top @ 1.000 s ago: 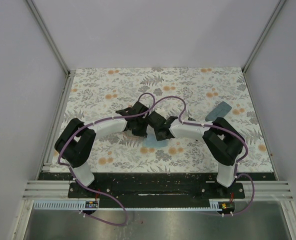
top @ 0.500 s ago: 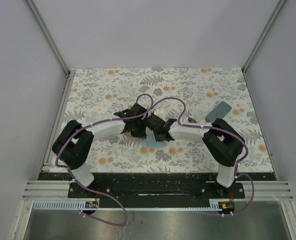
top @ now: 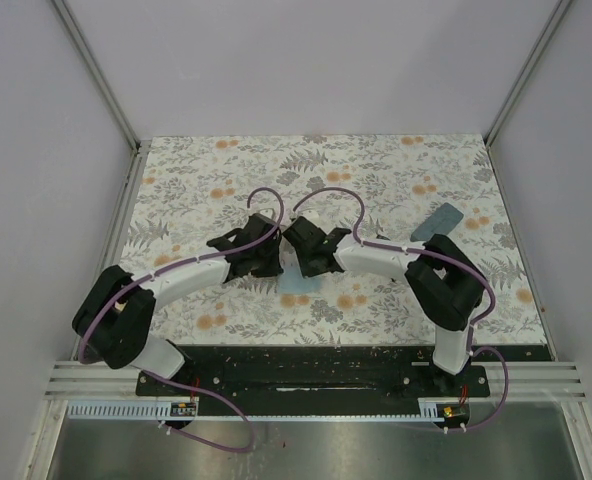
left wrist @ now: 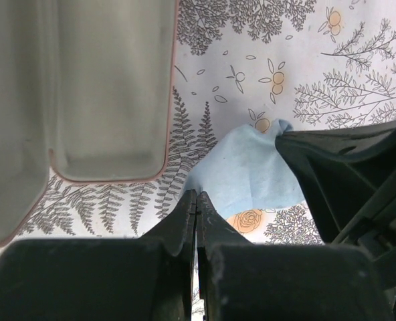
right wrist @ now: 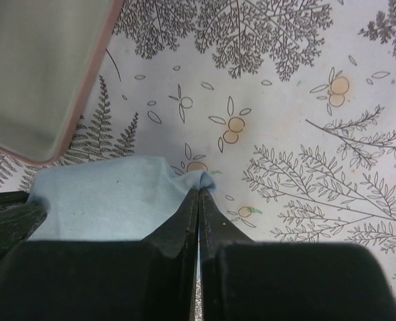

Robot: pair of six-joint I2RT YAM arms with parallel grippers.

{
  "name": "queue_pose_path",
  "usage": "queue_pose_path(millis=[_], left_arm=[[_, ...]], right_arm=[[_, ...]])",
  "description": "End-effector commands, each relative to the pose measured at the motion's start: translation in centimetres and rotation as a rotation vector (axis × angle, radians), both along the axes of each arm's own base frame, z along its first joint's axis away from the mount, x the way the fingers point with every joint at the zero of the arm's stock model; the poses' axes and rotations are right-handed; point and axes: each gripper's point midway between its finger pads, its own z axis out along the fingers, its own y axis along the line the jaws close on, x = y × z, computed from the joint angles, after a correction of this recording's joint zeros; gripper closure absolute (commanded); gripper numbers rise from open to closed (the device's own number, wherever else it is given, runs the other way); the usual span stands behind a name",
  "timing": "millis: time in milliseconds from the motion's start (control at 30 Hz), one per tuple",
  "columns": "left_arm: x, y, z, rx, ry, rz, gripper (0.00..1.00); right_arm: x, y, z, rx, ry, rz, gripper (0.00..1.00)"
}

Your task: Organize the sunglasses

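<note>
The sunglasses are mostly hidden under the right arm. A light blue cloth (top: pixel 298 281) (left wrist: pixel 245 172) (right wrist: pixel 111 200) lies on the floral table between my two grippers. My right gripper (right wrist: pixel 199 190) (top: pixel 306 255) is shut on one bunched corner of it. At the opposite corner my left gripper (left wrist: pixel 196 195) (top: pixel 266 255) is shut, and the cloth's edges run in to its tips. An open pink-rimmed case (left wrist: pixel 104 87) (right wrist: pixel 37 67) with a pale lining lies just beyond the cloth. From above, both wrists mostly cover it.
A blue-grey oblong case (top: pixel 436 220) lies at the right, behind the right arm's elbow. The floral table (top: pixel 206 180) is walled by white panels and metal rails on three sides. Purple cables arc above both wrists.
The right gripper's jaws have closed on the cloth's corner. The left arm has stretched out lower and longer. Both grippers have risen a little.
</note>
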Motion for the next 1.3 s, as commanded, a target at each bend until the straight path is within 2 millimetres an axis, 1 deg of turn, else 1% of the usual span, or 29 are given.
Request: queue_pose_path(millis=[0, 200, 333, 400, 600, 733, 800, 900, 1033, 1267], left_arm=[[1.5, 0.8, 2.2, -0.027, -0.102, 0.109, 1.00], [1.5, 1.8, 2.4, -0.027, -0.127, 0.207, 1.00], [1.7, 2.8, 2.3, -0.004, -0.142, 0.271, 1.00], [1.8, 3.1, 2.2, 0.003, -0.148, 0.299, 1.00], [2.6, 4.2, 1.9, 0.035, -0.183, 0.378, 1.00], [2.9, 4.5, 1.5, 0.058, -0.180, 0.410, 1.00], [2.9, 4.7, 1.3, 0.065, -0.178, 0.425, 1.00], [3.0, 4.8, 1.2, 0.066, -0.180, 0.438, 1.00], [3.1, 4.9, 0.8, 0.072, -0.174, 0.445, 1.00], [3.1, 5.0, 0.0, 0.068, -0.175, 0.475, 1.00]], right_arm=[[2.6, 1.9, 3.6, 0.110, -0.077, 0.042, 1.00], [4.4, 3.7, 5.1, 0.139, -0.139, 0.175, 1.00], [5.7, 4.7, 5.5, 0.152, -0.175, 0.251, 1.00], [6.6, 5.0, 5.2, 0.146, -0.186, 0.258, 1.00], [7.9, 6.9, 4.6, 0.175, -0.196, 0.320, 1.00], [8.6, 8.0, 4.1, 0.181, -0.198, 0.346, 1.00], [8.9, 8.6, 4.3, 0.188, -0.204, 0.361, 1.00], [9.2, 8.9, 4.0, 0.183, -0.203, 0.379, 1.00], [9.7, 9.6, 4.4, 0.203, -0.208, 0.408, 1.00], [10.4, 10.8, 3.7, 0.208, -0.192, 0.447, 1.00]])
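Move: Both hands already pinch the blue cloth, stretched between them. For the left hand, the middle of the open pink case's tray lies about 8 cm ahead, 3 cm left and 5 cm below; the raised lid is some 7 cm left of the tray. From the right hand, the tray is roughly 8 cm ahead, 11 cm left and slightly lower, while the black sunglasses lie about 17 cm right and 3 cm ahead. Forward and left together, some 9 cm each way, the right hand carries its corner of the cloth over the tray, arching up about 4 cm, dipping, then rising slightly again. The left hand shifts about 5 cm left and a little forward over the near end, rising slightly and sinking back. Both turn counter-clockwise by roughly 25 degrees and keep their pinch. ##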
